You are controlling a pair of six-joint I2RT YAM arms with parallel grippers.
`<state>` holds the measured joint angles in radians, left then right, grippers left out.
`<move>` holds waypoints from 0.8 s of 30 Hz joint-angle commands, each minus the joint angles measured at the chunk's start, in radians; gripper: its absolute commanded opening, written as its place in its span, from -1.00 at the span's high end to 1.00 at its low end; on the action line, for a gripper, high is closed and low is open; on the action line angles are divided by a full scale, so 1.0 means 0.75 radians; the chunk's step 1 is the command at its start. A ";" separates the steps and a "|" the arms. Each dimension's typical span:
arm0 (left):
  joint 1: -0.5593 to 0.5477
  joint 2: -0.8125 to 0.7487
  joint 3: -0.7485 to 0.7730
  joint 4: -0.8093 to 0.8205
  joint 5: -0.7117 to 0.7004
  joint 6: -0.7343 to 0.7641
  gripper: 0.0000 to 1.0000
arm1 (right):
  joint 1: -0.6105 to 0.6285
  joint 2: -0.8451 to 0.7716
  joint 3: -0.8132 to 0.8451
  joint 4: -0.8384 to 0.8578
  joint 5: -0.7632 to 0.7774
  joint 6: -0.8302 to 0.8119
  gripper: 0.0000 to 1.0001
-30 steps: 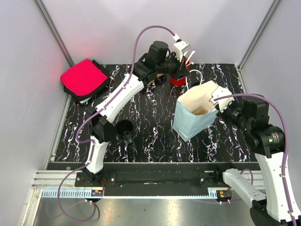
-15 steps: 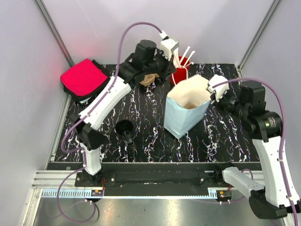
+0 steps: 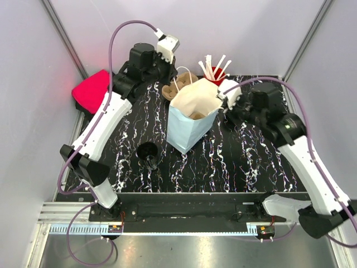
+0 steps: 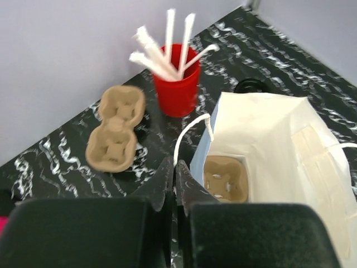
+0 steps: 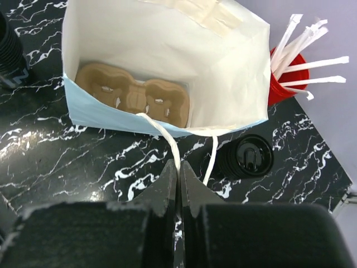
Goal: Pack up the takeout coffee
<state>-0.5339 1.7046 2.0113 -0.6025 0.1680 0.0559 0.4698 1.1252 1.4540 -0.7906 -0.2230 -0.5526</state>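
The takeout coffee (image 5: 248, 158), a small black cup with a black lid, stands on the table just right of the open paper bag (image 5: 167, 56); it peeks over the bag (image 4: 268, 139) as the lidded cup (image 4: 250, 85). A brown cup carrier (image 5: 133, 95) lies in the bag's bottom. My left gripper (image 4: 177, 163) is shut on one white string handle (image 4: 189, 131). The right gripper (image 5: 179, 165) is shut on the other handle (image 5: 162, 131). In the top view the bag (image 3: 192, 111) hangs between the left gripper (image 3: 174, 75) and the right gripper (image 3: 226, 99).
A red cup of white stirrers (image 3: 215, 72) stands at the back, beside a second brown carrier (image 4: 114, 137) on the table. A lidless black cup (image 3: 148, 154) is front left. A pink cloth (image 3: 89, 89) lies far left. Walls close the back and sides.
Both arms have swung left and toward the back, taking the bag with them from the right side to the middle. The handles stay gripped.
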 commanded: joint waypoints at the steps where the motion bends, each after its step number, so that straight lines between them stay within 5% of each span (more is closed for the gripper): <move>1: 0.049 -0.056 -0.037 0.094 -0.058 0.046 1.00 | 0.038 0.109 0.057 0.217 0.127 0.070 1.00; 24: 0.276 0.104 0.038 0.233 -0.105 0.161 1.00 | 0.276 0.580 0.258 0.490 0.357 0.058 0.96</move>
<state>-0.3363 1.7481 1.9812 -0.5129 0.1226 0.1448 0.6422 1.5097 1.5768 -0.4953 -0.0181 -0.5152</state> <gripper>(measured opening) 0.009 0.055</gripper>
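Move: Each hand already pinches a white handle of the takeout bag. The bare tabletop beside the red pouch, where the bag seems headed, is some 17 cm left and 3 cm ahead of the left hand, 39 cm below; from the right hand it is roughly 34 cm left, 16 cm ahead. From the left hand, the empty cup carrier stands about 15 cm ahead and 3 cm right, the red pouch 7 cm ahead and 31 cm left, the black cup 17 cm back and 9 cm left. Leftward and forward together, both hands take the takeout bag by its handles towards the red pouch, each going some 11 to 13 cm. The right hand sets off mainly forward, then swings more to the left and sinks slightly at the end; the left hand leads, turning about 10 degrees counter-clockwise. Both grippers keep their pinch on the handles. ##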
